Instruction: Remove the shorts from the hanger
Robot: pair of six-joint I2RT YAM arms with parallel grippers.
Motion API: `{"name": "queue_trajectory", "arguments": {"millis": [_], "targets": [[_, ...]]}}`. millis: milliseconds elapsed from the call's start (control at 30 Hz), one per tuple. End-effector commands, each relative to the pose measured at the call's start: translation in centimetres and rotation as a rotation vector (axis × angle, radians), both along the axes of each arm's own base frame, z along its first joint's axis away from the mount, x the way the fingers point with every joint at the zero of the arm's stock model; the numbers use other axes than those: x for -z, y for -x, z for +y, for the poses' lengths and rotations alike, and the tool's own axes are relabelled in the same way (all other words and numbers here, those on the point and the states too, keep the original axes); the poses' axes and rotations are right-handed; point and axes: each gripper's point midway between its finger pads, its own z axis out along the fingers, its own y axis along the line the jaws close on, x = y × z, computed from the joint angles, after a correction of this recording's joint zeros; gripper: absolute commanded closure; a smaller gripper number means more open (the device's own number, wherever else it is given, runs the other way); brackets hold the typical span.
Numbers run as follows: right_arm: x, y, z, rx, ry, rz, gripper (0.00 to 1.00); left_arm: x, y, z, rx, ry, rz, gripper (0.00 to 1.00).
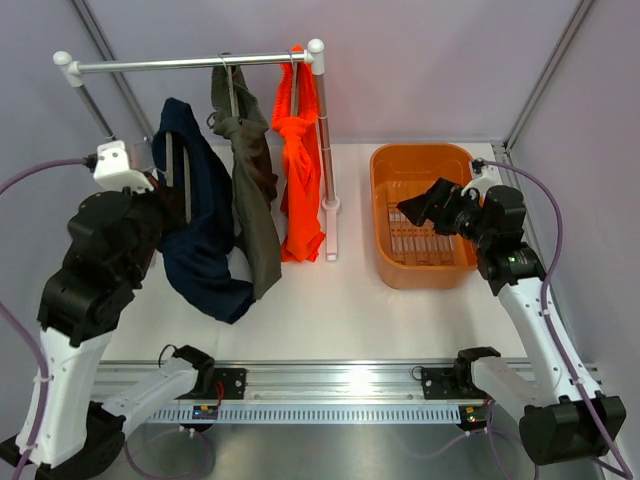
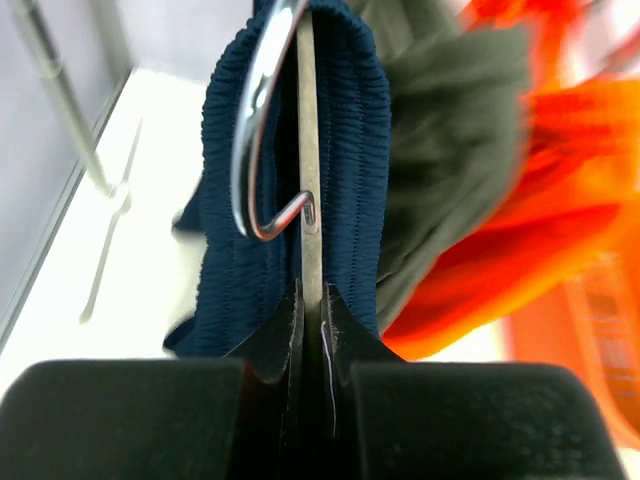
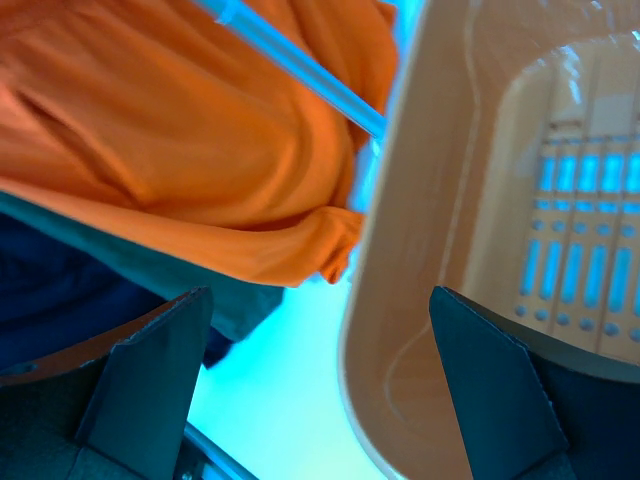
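My left gripper [image 1: 165, 190] [image 2: 312, 300] is shut on the flat beige body of a hanger [image 2: 308, 120]. The hanger's hook [image 2: 250, 150] is free of the rail [image 1: 190, 64]. The dark navy shorts [image 1: 205, 240] [image 2: 230, 200] hang from this hanger, left of and below the rail. The olive-grey shorts [image 1: 250, 190] [image 2: 450, 130] and the bright orange shorts [image 1: 300, 170] [image 2: 520, 260] [image 3: 180, 130] hang on hangers from the rail. My right gripper [image 1: 415, 208] [image 3: 320, 300] is open and holds nothing. It hovers over the left rim of the orange basket [image 1: 420, 148] [image 3: 420, 250].
The rail stands on white posts, with the right post's foot [image 1: 330, 230] between the orange shorts and the basket. A pale grey wall closes the back and sides. A metal track [image 1: 320, 380] runs along the near table edge.
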Motion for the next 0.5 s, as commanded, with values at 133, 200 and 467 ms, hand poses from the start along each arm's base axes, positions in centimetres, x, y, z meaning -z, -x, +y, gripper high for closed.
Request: {"name": "queue_trajectory", "arguments": {"millis": [133,200,467], "targets": [[-7.8,1.3,2.2,-0.076,0.014,-0.162,0.01,-14.9,5.3,-4.4,0.388,0.083,-0.400,1.00],[-8.8,1.8,2.5,-0.082,0.019,-0.179,0.01,-15.5,7.3,-6.4,0.543,0.079,-0.437,1.00],[-15.3,6.1,3.2,-0.134,0.008,-0.302,0.00,-13.3,13.0,-12.4,1.038,0.082,-0.392,1.00]]}}
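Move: The left fingers already hold the hanger with the navy shorts, off the rail. The middle of the navy shorts is about 8 cm ahead of the left hand, 5 cm right and 15 cm below; the olive shorts are some 14 ahead, 11 right and 20 down. The empty right hand has the navy shorts about 37 cm to its left, near its height and 1 cm farther out. The orange basket's middle lies some 9 cm ahead, 3 right and 20 below, and the orange shorts 8 ahead, 22 left and 6 down. Up about 12 cm first, then mainly back and right by some 10 cm each, the left hand swings clockwise about 45 degrees with its fingertips tipping up, still pinching the hanger and carrying the shorts towards the right hand. The open right hand rises about 12 cm above the basket's near-left side, easing slightly back and left towards them. ##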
